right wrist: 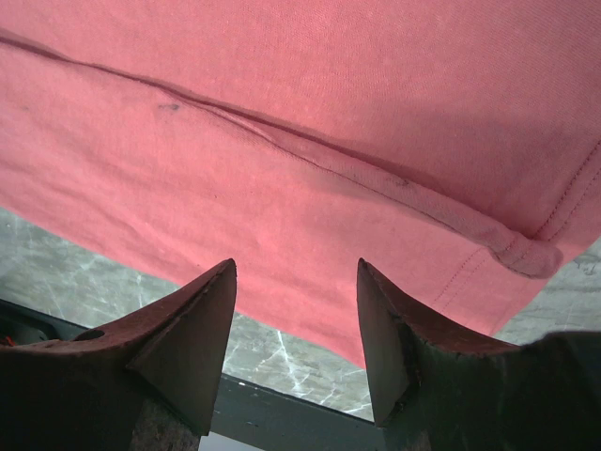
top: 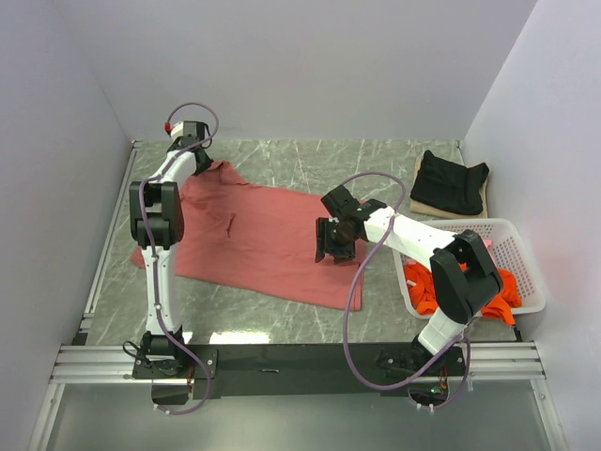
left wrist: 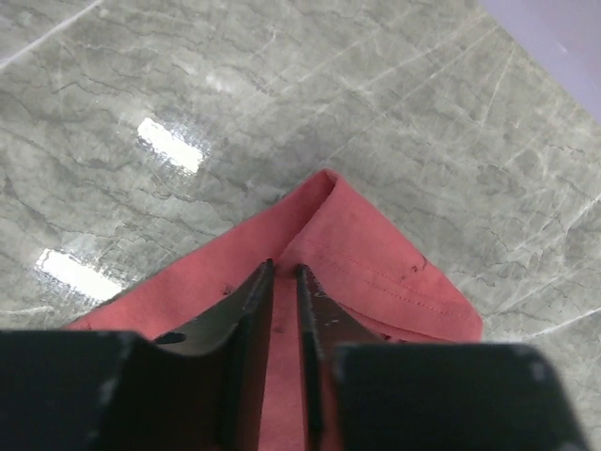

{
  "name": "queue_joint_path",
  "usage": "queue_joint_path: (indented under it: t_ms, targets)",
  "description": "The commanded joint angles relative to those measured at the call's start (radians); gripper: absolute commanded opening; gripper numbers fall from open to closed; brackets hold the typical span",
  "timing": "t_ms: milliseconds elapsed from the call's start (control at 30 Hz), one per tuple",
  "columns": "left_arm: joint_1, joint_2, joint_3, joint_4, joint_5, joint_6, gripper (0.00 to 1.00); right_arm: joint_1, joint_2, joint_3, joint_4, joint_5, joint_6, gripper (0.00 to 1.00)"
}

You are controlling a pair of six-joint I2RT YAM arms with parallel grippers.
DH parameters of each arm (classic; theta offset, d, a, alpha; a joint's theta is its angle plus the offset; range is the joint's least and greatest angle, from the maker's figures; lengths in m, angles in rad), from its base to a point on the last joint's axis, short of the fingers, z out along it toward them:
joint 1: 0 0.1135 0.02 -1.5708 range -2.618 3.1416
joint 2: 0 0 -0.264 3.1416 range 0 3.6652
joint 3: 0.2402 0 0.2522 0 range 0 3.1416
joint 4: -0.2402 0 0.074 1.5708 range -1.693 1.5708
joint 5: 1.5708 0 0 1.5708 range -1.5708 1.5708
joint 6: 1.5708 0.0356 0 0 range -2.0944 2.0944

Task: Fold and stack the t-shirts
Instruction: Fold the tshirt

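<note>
The large brick-red t-shirt (top: 254,246) lies spread flat across the middle of the table. My left gripper (top: 199,162) is at the shirt's far left corner. In the left wrist view its jaws (left wrist: 285,268) stand almost together, with a narrow ridge of the red cloth (left wrist: 376,254) between them. My right gripper (top: 335,246) hovers over the shirt's right side, open, with nothing between its fingers (right wrist: 296,272). The shirt's near hem (right wrist: 300,113) shows beyond the tips. A folded black t-shirt (top: 451,180) rests at the back right. An orange t-shirt (top: 430,287) and a bit of pink cloth (top: 489,242) lie in the basket.
The white lattice basket (top: 526,272) stands at the right edge of the table. A folded tan t-shirt lies under the black shirt. Grey walls close in the left, back and right. The black rail (top: 300,362) with the arm bases runs along the near edge.
</note>
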Motion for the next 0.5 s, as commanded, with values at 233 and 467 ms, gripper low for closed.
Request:
queue_joint_path:
  t_ms: [233,467]
  targets:
    - [0.012,-0.02,-0.012,0.021,0.026,-0.001,0.0,-0.038,-0.029,0.036,0.002,0.021,-0.009,0.61]
    - [0.028,-0.119,-0.141,0.09,0.063,-0.009,0.0,-0.157,0.017,0.201,-0.082,0.104,-0.09,0.62]
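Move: The left hand's fingertips are at the t-shirt's far-left fold, which lies level fore-and-aft and sideways, about 1 cm below the hand point; the sleeve flap is some 6 cm to its right and 1 cm nearer. For the right hand, the shirt's far-right corner lies about 16 cm ahead, 6 cm right and 4 cm down. The near-right corner is 12 cm back and 5 cm right; the black cloth is 18 cm ahead and 29 cm right. Left pinches the t-shirt's far-left fold shut while the open right swings about 5 cm forward-right, rising, towards the far-right corner. ##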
